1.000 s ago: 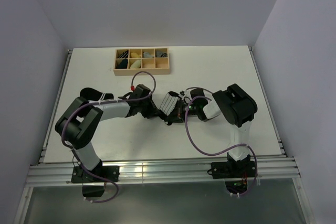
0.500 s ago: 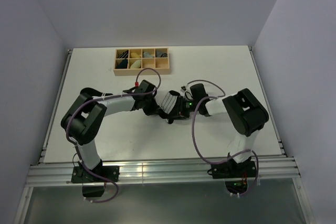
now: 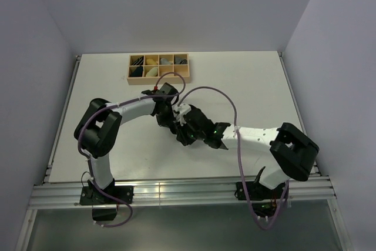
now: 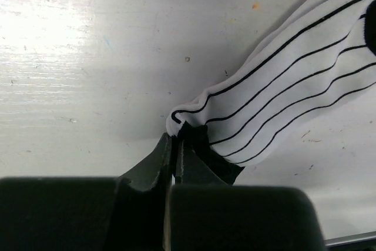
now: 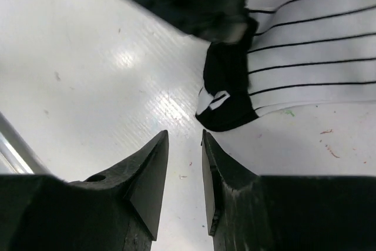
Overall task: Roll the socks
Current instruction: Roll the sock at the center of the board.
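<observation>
A white sock with thin black stripes lies flat on the table. My left gripper is shut on its near end, where the white edge meets a black piece of fabric. In the right wrist view the same striped sock lies at the upper right, and the black piece shows small white marks. I cannot tell whether this black piece is the black sock or the striped sock's end. My right gripper is open just short of it, holding nothing. From above, both grippers cover the socks.
A wooden divided box with several sock rolls stands at the back of the white table. A purple cable arcs over the right arm. The metal rail runs along the near edge.
My left gripper has shut on the sock's end. My right gripper has let go and opened. Its arm swung from the right of the socks round to their near side.
</observation>
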Motion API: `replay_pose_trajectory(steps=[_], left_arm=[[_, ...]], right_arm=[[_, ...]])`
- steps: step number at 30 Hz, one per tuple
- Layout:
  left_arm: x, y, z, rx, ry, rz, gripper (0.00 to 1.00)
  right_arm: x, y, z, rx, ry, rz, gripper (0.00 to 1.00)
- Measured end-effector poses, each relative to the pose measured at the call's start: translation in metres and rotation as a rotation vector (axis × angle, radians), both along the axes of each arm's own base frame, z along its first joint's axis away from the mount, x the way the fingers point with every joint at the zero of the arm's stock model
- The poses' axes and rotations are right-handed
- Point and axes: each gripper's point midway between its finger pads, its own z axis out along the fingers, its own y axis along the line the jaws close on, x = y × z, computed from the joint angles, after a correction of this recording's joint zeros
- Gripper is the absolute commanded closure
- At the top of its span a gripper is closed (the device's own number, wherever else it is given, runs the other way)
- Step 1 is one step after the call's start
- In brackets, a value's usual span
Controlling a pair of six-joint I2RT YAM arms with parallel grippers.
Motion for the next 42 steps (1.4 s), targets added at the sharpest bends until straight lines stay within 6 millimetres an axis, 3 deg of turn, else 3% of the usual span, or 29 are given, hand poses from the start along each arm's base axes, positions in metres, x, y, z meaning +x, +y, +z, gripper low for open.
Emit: replay_pose_trajectory(steps=[3,15,22,32,42], left_arm=[[0.000,0.001,-0.001,0.016,0.010,-0.022,1.00],[-0.003,0.002,-0.001,0.036,0.027,-0.072,1.00],[-0.004,0.003,-0.001,0.031,0.038,-0.071,1.00],[-0.004,0.003,-0.001,0.029,0.041,-0.076,1.00],[-0.004,0.002,-0.002,0.029,0.048,-0.093,1.00]], right_arm=[[-0.009,0.007,-0.004,-0.080,-0.096,0.053,0.62],[-0.009,0.041,-0.016,-0.307,-0.340,0.161,0.59],[0.007,0.038,-0.030,-0.408,-0.387,0.128,0.59],[0.012,0.034,-0.049,-0.476,-0.383,0.117,0.59],[0.019,0.033,-0.052,-0.483,-0.385,0.073,0.62]])
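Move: Past the right hand's open fingertips, the sock's bunched black end lies about 3 cm ahead, 3 cm left and 6 cm below. The left fingertips pinch beside it, some 5 cm ahead, 4 cm left and 5 cm below the right hand; the sock's striped body is centred roughly 9 cm ahead, 2 cm right and 7 cm down. From the left hand the black end is about 2 cm back, 1 cm right and 1 cm below. Swinging left about 4 cm at a slight descent, the right hand then sinks towards the sock's black end while easing forward some 3 cm, ending just over 5 cm lower. Its wrist turns about 35 degrees, left side rolling down and fingers pointing more forward, and the part-open fingertips arrive around the black end, with firm contact not visible. The left hand stays in place, shut on the sock. ##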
